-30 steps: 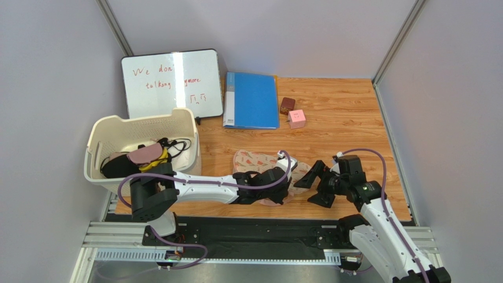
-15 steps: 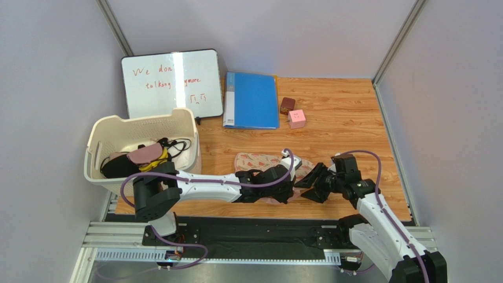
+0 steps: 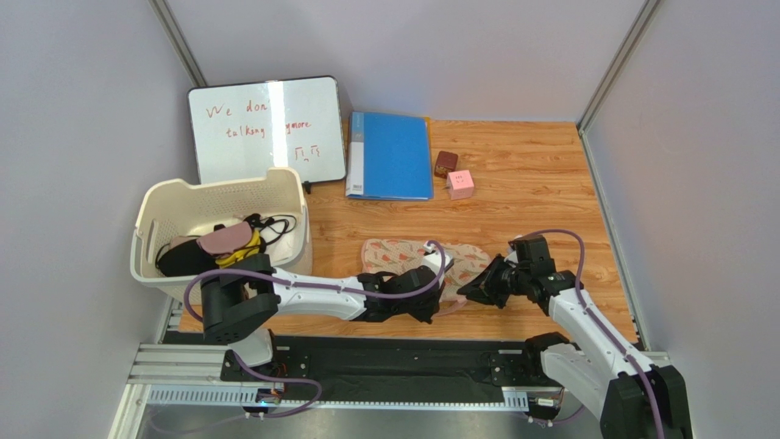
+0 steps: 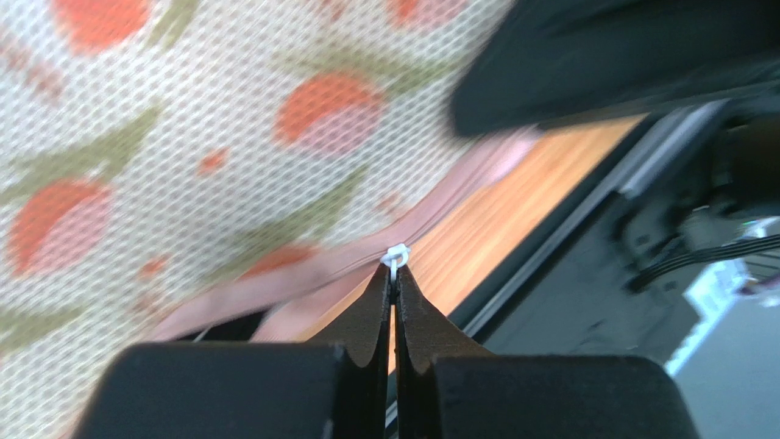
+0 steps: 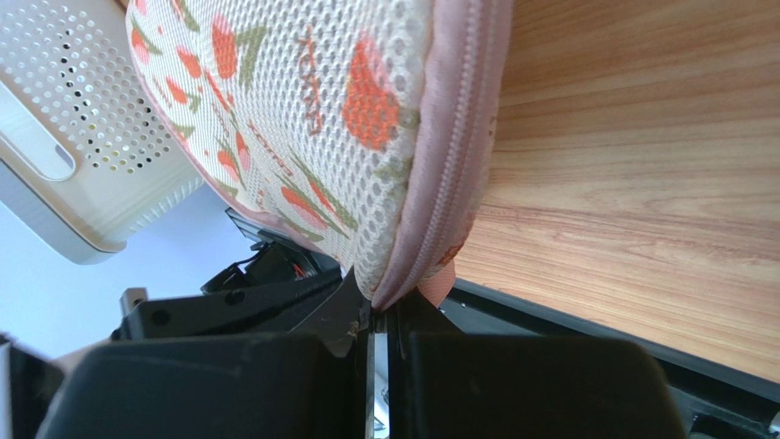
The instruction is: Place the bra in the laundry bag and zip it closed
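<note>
The laundry bag (image 3: pixel 412 256), beige-pink mesh with a red-and-green print, lies flat on the wooden table in front of the arms. My left gripper (image 3: pixel 438 304) is at its near edge, shut on the small white zip pull (image 4: pixel 395 255), and the printed mesh (image 4: pixel 183 137) fills that wrist view. My right gripper (image 3: pixel 471 292) is at the bag's right near corner, shut on the pink zip edging (image 5: pixel 449 183); its fingertips (image 5: pixel 362 306) pinch the seam. The bra is hidden in every view.
A cream plastic basket (image 3: pixel 165 206) with several garments stands at the left and also shows in the right wrist view as the basket (image 5: pixel 73 137). A whiteboard (image 3: pixel 265 128), blue folder (image 3: pixel 391 155), brown box (image 3: pixel 446 163) and pink cube (image 3: pixel 460 184) lie at the back. A black rail (image 3: pixel 394 361) runs along the near edge.
My right gripper moved left to the bag's corner and went from open to shut on the zip edging. The left gripper stayed shut and drew slightly toward the near edge; the bag lies flatter.
</note>
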Robot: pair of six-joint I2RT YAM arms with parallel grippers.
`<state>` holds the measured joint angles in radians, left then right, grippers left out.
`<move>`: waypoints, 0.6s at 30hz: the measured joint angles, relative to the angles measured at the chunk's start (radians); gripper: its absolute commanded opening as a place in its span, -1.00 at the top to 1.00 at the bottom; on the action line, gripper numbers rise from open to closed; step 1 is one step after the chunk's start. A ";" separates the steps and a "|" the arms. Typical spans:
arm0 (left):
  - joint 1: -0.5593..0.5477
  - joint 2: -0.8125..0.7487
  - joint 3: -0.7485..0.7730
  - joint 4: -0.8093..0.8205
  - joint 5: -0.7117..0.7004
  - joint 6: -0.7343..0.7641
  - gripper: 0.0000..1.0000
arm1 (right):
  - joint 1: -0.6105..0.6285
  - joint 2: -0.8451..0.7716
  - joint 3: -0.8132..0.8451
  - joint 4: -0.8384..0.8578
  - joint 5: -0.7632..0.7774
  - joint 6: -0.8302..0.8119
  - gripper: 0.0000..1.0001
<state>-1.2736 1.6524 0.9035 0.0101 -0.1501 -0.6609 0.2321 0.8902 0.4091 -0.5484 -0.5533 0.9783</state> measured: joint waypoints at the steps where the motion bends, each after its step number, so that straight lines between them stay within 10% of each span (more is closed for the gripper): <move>1: 0.000 -0.015 -0.029 -0.003 -0.014 -0.006 1.00 | -0.004 0.011 0.003 0.000 -0.005 -0.008 1.00; 18: 0.006 -0.484 -0.329 -0.217 -0.133 -0.093 1.00 | -0.046 0.253 0.121 0.040 -0.043 -0.213 0.99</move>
<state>-1.2671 1.1679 0.5747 -0.2066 -0.2829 -0.7536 0.1864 1.1427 0.5304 -0.5083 -0.5961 0.7650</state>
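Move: My left fingers already pinch the zip pull at the laundry bag's near edge. The bag's left end lies about 17 cm to my left and 7 cm ahead, the bag's middle about 4 cm left and 6 ahead, both 2 or 3 cm lower. Beyond stands the laundry basket, its middle some 46 cm left and 15 ahead. My right fingers hold the bag's near right part; from them its middle is about 7 cm left and 5 ahead. I draw the zip pull left along the bag's near edge with my left hand, some 12 cm in one quick sweep towards its left end, dipping a little at first, then rising again, and turning about 10 degrees counter-clockwise. My right hand keeps its pinch beside the zip and eases forward about 3 cm, also turning slightly counter-clockwise. ##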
